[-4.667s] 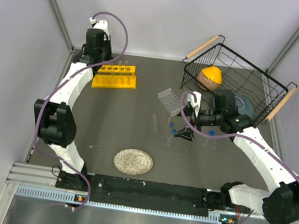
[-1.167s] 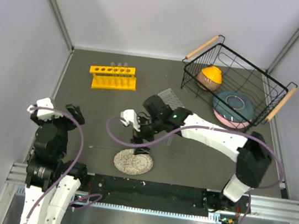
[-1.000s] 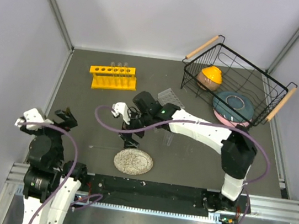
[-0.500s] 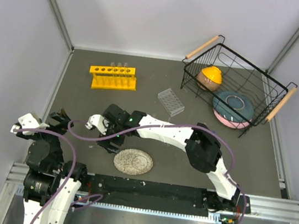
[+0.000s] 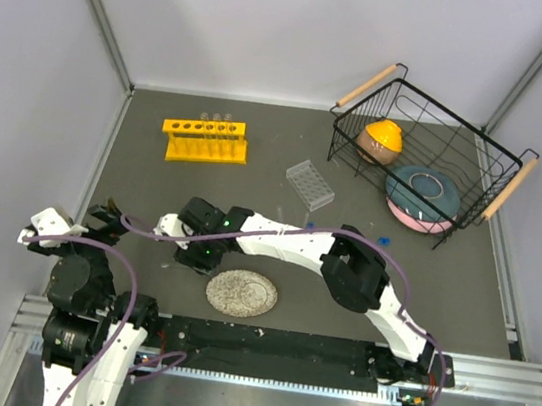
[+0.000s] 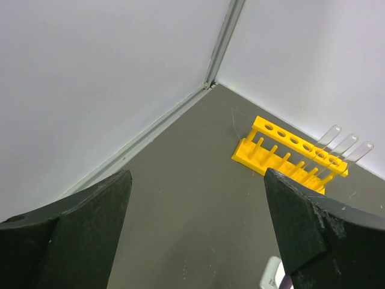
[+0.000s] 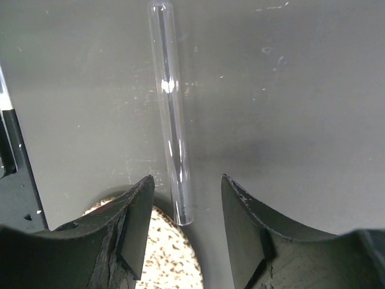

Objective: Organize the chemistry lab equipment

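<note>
A thin clear test tube (image 7: 171,120) lies flat on the dark table, its open end just beside the speckled plate (image 7: 162,253). My right gripper (image 7: 186,211) is open and straddles that end, with a gap on each side of the glass. In the top view this gripper (image 5: 195,256) reaches far left, just left of the plate (image 5: 241,292). The yellow rack (image 5: 207,141) at the back left holds three tubes (image 6: 343,144) at one end. A clear grid rack (image 5: 311,184) lies mid-table. My left gripper (image 6: 198,229) hangs open and empty at the near left (image 5: 107,217).
A black wire basket (image 5: 480,152) with wooden handles stands at the back right, holding an orange-topped object (image 5: 380,141) and stacked bowls (image 5: 419,196). A small blue cap (image 5: 384,240) shows by the right arm's elbow. Grey walls close in the table.
My right arm has swung left across the table to the tube by the plate, and its jaws have narrowed around it. The left arm has moved back from the yellow rack to the near left.
</note>
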`<action>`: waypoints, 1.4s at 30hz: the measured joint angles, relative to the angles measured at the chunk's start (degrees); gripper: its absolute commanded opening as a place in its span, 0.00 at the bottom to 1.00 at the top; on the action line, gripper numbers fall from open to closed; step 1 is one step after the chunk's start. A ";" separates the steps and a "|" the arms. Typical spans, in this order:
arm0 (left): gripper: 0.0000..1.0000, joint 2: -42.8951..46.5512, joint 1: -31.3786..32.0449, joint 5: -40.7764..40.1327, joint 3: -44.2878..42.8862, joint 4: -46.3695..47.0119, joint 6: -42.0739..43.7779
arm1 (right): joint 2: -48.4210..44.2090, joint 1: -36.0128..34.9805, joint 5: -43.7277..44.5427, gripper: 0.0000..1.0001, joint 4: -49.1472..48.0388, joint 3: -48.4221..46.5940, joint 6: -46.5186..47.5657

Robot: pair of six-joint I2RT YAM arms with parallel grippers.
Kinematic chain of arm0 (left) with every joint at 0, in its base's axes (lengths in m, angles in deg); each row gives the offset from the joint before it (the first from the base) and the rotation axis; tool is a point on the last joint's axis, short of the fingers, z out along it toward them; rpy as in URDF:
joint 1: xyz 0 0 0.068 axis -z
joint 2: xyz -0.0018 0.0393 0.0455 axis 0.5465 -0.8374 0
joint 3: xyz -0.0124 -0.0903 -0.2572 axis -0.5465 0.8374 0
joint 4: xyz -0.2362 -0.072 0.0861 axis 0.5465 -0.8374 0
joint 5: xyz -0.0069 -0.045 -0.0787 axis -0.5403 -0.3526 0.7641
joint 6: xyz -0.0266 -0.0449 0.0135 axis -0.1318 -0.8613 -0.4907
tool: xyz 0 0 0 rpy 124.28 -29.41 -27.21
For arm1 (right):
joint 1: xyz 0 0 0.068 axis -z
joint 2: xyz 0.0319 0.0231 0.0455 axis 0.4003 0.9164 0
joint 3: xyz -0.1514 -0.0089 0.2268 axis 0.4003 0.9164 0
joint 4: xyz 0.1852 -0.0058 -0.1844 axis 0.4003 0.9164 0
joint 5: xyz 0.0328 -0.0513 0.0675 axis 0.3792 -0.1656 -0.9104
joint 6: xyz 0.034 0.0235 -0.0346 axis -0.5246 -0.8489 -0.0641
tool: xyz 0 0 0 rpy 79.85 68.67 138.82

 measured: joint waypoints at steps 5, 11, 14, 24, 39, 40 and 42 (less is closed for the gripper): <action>0.97 0.04 0.00 -0.17 0.00 -0.48 0.02 | 1.36 -0.28 0.15 0.45 0.44 0.00 -0.50; 0.97 0.07 0.00 -0.20 0.00 -0.48 0.00 | 2.03 -0.33 1.11 0.34 0.46 0.00 -0.83; 0.97 0.07 0.00 -0.22 0.00 -0.48 0.00 | 2.78 -0.44 2.43 0.31 0.39 -0.02 -0.68; 0.97 0.11 0.00 -0.48 0.00 -0.48 -0.02 | 3.54 -0.59 5.66 0.12 0.79 -1.42 -0.31; 0.97 0.11 0.07 2.71 0.00 -0.44 0.00 | 1.81 4.52 0.85 0.10 0.94 0.04 -0.33; 0.97 0.11 0.07 3.13 0.00 -0.42 0.00 | 1.11 5.11 0.59 0.10 1.03 0.63 -0.33; 0.97 0.11 0.07 4.02 0.00 -0.42 0.00 | -0.39 6.25 0.02 0.10 1.46 1.46 -0.33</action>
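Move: The test tube lies crosswise, left to right, just below the right fingers; its middle is about 4 cm to that hand's left, level with it fore and aft, and some 3 cm down. The speckled plate sits about 9 cm right and 4 cm back, 3 cm below, and the yellow rack stands roughly 28 cm ahead and 4 cm left, at about hand height. From the left hand the tube is some 18 cm right, about 1 cm ahead and 27 cm below. The right hand sinks about 2.5 cm onto the tube beside the plate, its fingers closing from half open as it creeps slightly forward, until they pinch the tube near its right-hand, plate-side end. Keeping that grip, it carries the tube forward about 4 cm and some 3 cm to the right, rising about 2 cm late on and turning slightly clockwise. ##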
